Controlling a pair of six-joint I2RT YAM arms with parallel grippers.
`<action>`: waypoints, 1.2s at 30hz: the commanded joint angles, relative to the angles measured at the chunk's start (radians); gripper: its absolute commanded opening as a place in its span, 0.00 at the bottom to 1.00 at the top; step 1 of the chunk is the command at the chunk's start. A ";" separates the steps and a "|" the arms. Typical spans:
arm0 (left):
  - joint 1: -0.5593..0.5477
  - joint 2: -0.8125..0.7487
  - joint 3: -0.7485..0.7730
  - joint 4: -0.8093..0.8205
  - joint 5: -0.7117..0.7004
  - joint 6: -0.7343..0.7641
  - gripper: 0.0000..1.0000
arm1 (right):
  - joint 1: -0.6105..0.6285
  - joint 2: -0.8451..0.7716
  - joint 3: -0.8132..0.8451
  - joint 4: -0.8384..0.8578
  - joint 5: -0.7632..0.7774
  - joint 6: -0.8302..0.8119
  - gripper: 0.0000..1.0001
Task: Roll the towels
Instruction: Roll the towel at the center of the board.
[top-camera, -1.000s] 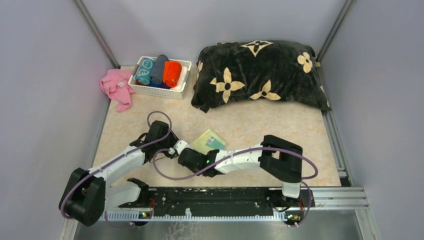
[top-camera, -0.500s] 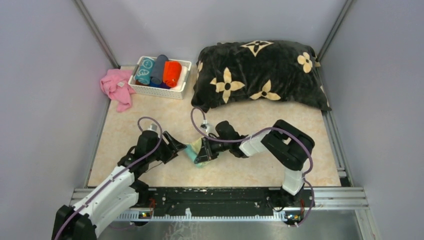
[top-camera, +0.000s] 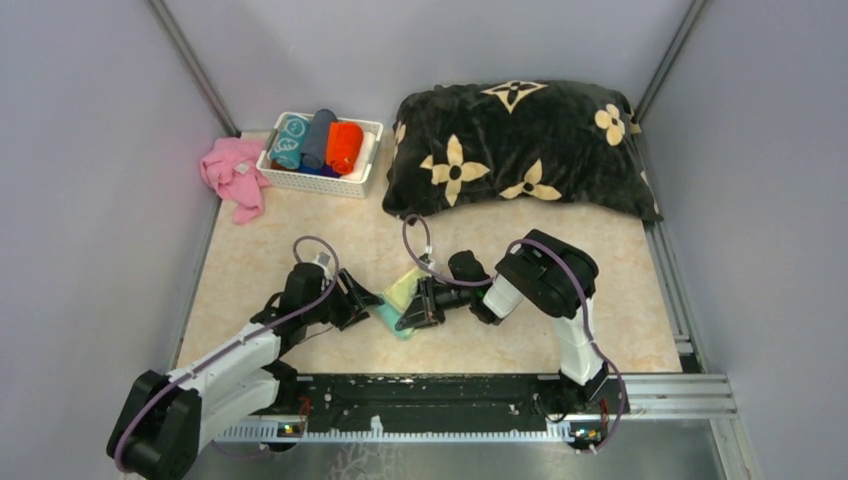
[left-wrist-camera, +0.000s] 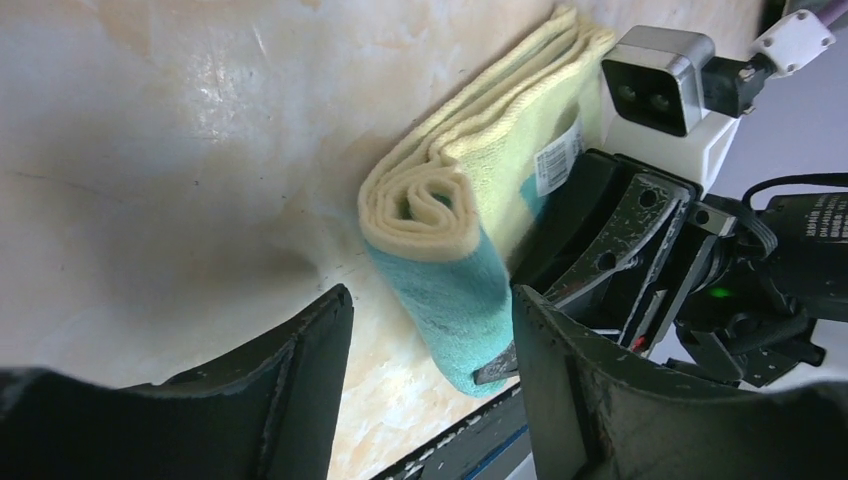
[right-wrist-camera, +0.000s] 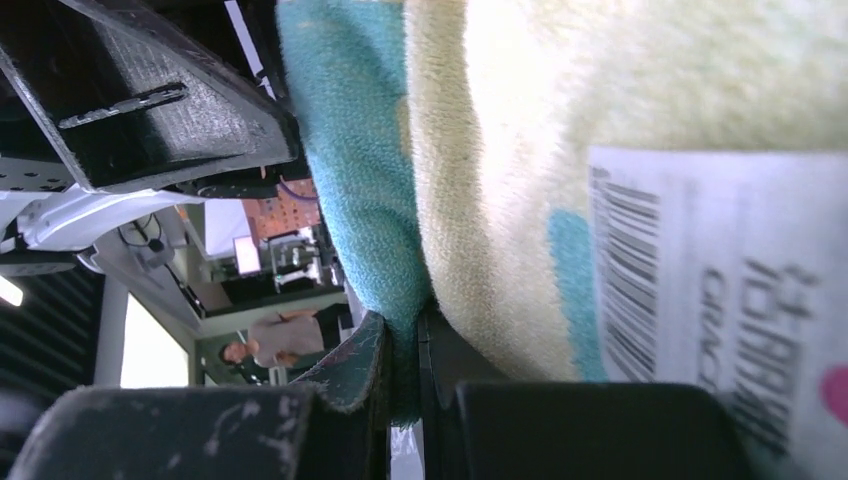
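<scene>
A pale yellow towel with teal patches (top-camera: 402, 293) lies as a loosely rolled bundle on the table between both grippers. In the left wrist view its spiral end (left-wrist-camera: 430, 200) faces me and its teal end sits just ahead of my open left gripper (left-wrist-camera: 430, 385), untouched by either finger. My left gripper (top-camera: 370, 300) stands at the towel's left. My right gripper (top-camera: 408, 312) reaches in from the right. It is shut (right-wrist-camera: 400, 370) on the teal layer of the towel (right-wrist-camera: 500, 180), beside a white barcode label (right-wrist-camera: 720, 300). A teal circle-print towel (top-camera: 291, 140) and an orange-red towel (top-camera: 344, 146) lie rolled in the basket.
The white basket (top-camera: 318, 182) stands at the back left, also holding a grey-blue roll (top-camera: 320, 138). A pink cloth (top-camera: 233, 175) lies crumpled to its left. The big black cushion with cream flowers (top-camera: 515, 145) fills the back right. Grey walls close in both sides.
The towel that lay flat a second ago is now a rolled bundle. My left jaws have opened. The right gripper has turned in place at the towel's right side.
</scene>
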 joint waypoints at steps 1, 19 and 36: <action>0.003 0.092 0.005 0.105 0.059 0.015 0.63 | -0.004 0.021 -0.039 0.100 0.002 0.062 0.00; -0.067 0.329 0.127 0.029 -0.027 0.095 0.41 | 0.071 -0.333 0.042 -0.691 0.296 -0.374 0.43; -0.130 0.338 0.185 -0.053 -0.125 0.104 0.42 | 0.412 -0.515 0.406 -1.331 1.094 -0.663 0.52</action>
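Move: The towel roll's left end lies about 2 cm to my left hand's right, level with it going forward, and some 2 cm below; the roll's near end is about 6 cm to the right and 4 cm back of that hand. My right hand already pinches the near end, with the roll's left end roughly 5 cm forward and 3 cm left of it. The still-flat towel is centred about 7 cm forward and 4 cm to the right of my right hand. My left hand sinks and slides right onto the roll's left end, about 2.5 cm each way, its fingers closing part-way to straddle it. Meanwhile my right hand eases its grip about 1 cm back and right, then opens, lets go of the near end and lifts about 5 cm, edging farther right as its fingers tip down some 55 degrees. ##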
